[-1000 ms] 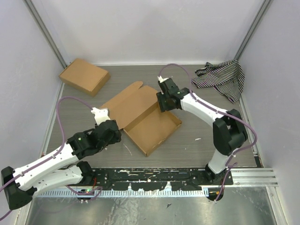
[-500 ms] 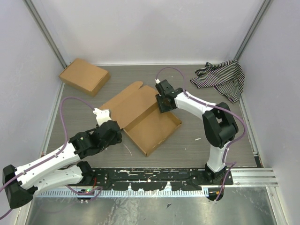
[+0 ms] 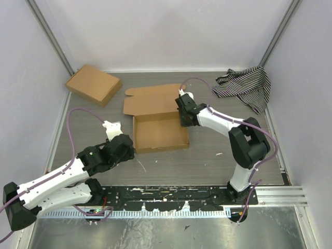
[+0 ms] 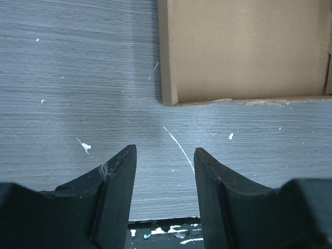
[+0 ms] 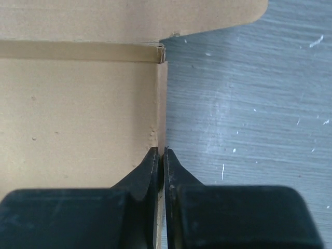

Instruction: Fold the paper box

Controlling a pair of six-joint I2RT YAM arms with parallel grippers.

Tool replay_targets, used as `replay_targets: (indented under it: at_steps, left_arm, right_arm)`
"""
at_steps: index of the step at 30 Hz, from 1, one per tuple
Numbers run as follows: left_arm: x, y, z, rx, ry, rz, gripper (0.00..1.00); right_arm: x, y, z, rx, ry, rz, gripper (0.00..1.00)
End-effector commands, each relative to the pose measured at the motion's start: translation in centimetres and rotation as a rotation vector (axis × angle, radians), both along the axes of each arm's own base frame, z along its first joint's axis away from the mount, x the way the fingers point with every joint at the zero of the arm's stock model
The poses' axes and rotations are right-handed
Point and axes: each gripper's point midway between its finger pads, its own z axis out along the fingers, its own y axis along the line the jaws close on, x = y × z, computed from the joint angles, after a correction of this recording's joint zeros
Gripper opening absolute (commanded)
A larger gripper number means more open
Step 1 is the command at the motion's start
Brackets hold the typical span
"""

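Note:
The paper box (image 3: 158, 132) lies at mid-table as a shallow open tray, its lid (image 3: 153, 101) spread flat behind it. My right gripper (image 3: 184, 120) is shut on the tray's right wall. In the right wrist view the thin wall (image 5: 161, 104) runs straight into the closed fingertips of the right gripper (image 5: 161, 151), with the tray floor (image 5: 78, 119) to its left. My left gripper (image 3: 127, 147) stands open over bare table, just short of the tray's front left corner. Nothing sits between the fingers of the left gripper (image 4: 165, 153), and the box (image 4: 244, 52) lies ahead of them.
A second, closed brown cardboard box (image 3: 94, 84) sits at the back left. A striped cloth (image 3: 245, 85) lies crumpled in the back right corner. A black rail (image 3: 171, 194) runs along the near edge, and walls enclose the table.
My right gripper has shut on the tray's right wall. The box has turned from a diagonal lie to square with the table. The left arm has hardly moved.

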Motion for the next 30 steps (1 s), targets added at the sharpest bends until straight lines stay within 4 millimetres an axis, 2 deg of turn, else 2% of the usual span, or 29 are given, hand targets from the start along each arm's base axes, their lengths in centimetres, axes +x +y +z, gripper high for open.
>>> replay_targets:
  at_steps: [1,6,11,13,15,17,22,25,28,30]
  left_arm:
    - [0.7,-0.1,0.3,0.016,-0.019,0.012,0.55]
    - [2.2,-0.7,1.4,0.068,-0.053,-0.003,0.58]
    - [4.9,-1.5,2.7,0.083,-0.043,-0.007,0.64]
    - [6.1,-1.4,3.1,0.074,-0.046,0.008,0.67]
    - [7.2,-1.3,3.4,0.04,-0.058,0.018,0.73]
    - [8.1,-1.4,4.0,-0.024,-0.075,0.022,0.77]
    - [10.6,-0.2,4.7,-0.146,-0.065,0.052,0.83]
    - [12.0,0.3,4.0,-0.207,-0.02,0.057,0.83]
    - [13.4,0.1,2.9,-0.285,0.034,0.052,0.82]
    - [14.3,0.0,2.0,-0.306,0.058,0.049,0.81]
  right_arm:
    - [-3.5,-1.9,-1.2,0.034,0.054,-0.105,0.01]
    - [-6.6,-3.4,-1.6,0.085,0.06,-0.162,0.01]
    - [-9.1,-3.2,-1.1,0.193,0.064,-0.18,0.04]
    - [-9.5,-3.6,-0.8,0.194,0.053,-0.185,0.1]
    - [-9.5,-3.7,-0.4,0.194,0.042,-0.177,0.21]
    - [-9.5,-3.9,0.1,0.19,0.03,-0.172,0.38]
    - [-8.2,-5.6,3.0,0.14,-0.078,-0.216,0.74]
    - [-6.5,-6.4,5.6,0.134,-0.15,-0.238,0.87]
    - [-4.1,-7.2,8.3,0.146,-0.202,-0.264,0.93]
    - [-2.6,-7.7,8.9,0.163,-0.204,-0.273,0.96]
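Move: The right hand's closed fingers already hold the box's right wall near its far end; the middle of the open box lies about 9 cm to that hand's left, 4 cm nearer and 2 cm lower. The lid panel, folded out beyond the box, is some 10 cm ahead and 11 cm left of the same hand. From the empty left hand, the box's middle is roughly 12 cm ahead, 10 cm right and 9 cm below, the lid panel some 27 cm ahead and 8 cm right. Back and a little right, nearly level, the right hand drags the box by its pinched right wall for about 10 cm, turning slightly clockwise; then it opens wide, lets go and lifts some 5 cm, easing forward. The left hand dips slightly, then reaches about 12 cm forward past the outside of the box's left wall towards the lid panel, opening further. ##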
